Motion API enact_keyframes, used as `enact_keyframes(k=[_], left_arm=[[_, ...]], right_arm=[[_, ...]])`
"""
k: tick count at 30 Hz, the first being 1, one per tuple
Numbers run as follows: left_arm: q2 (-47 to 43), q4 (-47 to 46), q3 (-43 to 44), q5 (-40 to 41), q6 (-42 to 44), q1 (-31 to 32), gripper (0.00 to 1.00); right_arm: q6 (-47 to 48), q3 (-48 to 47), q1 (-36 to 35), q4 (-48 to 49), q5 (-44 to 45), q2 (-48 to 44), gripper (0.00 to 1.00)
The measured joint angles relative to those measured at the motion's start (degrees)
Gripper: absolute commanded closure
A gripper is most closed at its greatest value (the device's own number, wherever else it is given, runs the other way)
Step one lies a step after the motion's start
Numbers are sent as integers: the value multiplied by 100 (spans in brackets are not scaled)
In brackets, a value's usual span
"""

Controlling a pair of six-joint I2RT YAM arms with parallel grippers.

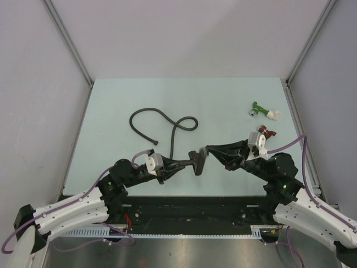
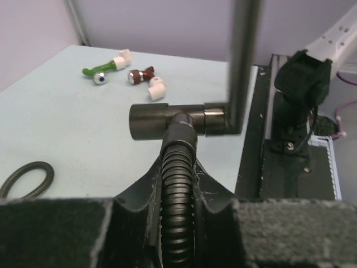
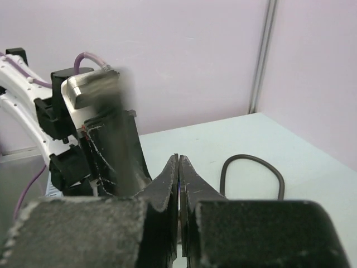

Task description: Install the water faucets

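Note:
The water faucet point(image 1: 197, 160) is dark grey-brown. Its short T-shaped body point(image 2: 167, 120) lies crosswise just past my left fingertips, and its thin straight arm point(image 2: 243, 61) rises out of the top of the left wrist view. A ribbed black hose end point(image 2: 178, 184) enters the body's middle stub. My left gripper point(image 2: 178, 162) is shut on this ribbed end, also seen from above as the left gripper point(image 1: 187, 162). My right gripper point(image 1: 209, 149) is shut with nothing between its fingers, its tips close to the faucet's right side. In the right wrist view the right gripper point(image 3: 178, 167) shows its jaws pressed together.
The rest of the black hose point(image 1: 146, 110) loops over the pale green table behind the left gripper. A green fitting point(image 1: 257, 109) and a dark-red fitting point(image 1: 266, 133) with white ends lie at the back right. Grey walls with metal rails enclose the table.

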State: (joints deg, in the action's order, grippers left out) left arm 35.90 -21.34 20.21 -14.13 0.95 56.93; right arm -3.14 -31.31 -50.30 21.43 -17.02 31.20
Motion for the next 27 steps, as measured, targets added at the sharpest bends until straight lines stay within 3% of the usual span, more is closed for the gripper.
enact_keyframes(k=[3, 8, 9, 13, 16, 27], left_arm=[[66, 31, -17, -157, 66, 0, 98], [57, 87, -17, -173, 105, 7, 100], [52, 101, -17, -146, 101, 7, 100], [42, 109, -17, -20, 92, 7, 100], [0, 107, -17, 90, 90, 7, 100], [-153, 44, 7, 376, -122, 7, 100]], right_arm=[[28, 0, 26, 42, -133, 103, 100], [219, -50, 70, -105, -481, 212, 99], [293, -79, 85, -170, -538, 229, 95], [544, -153, 105, -562, -623, 247, 59], [739, -162, 105, -975, -616, 243, 43], [1445, -76, 105, -2164, -682, -289, 19]])
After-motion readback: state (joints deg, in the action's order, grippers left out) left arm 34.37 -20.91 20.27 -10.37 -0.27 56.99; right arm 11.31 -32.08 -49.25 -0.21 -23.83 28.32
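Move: The faucet, screwed towards the hose end that the left fingers hold, has its body about 5 cm left of the shut right fingertips, level with them front to back and some 9 cm lower. Its upright spout passes roughly 3 cm left and 3 cm back of them, its middle about 3 cm lower. The left fingertips are about 11 cm left, 1 cm back and 10 cm below. From the left hand, the body lies 6 cm right, 2 cm ahead, 1 cm up. The faucet on its hose end stays held out by the left hand, which keeps its grip and shifts only about a centimetre. Beside it the right hand sinks some 7 cm to the body's height, its fingers tipping down about 20 degrees to near level; partway down they spread wide, facing the faucet. No grip is made; whether a finger brushes the spout can't be made out. ##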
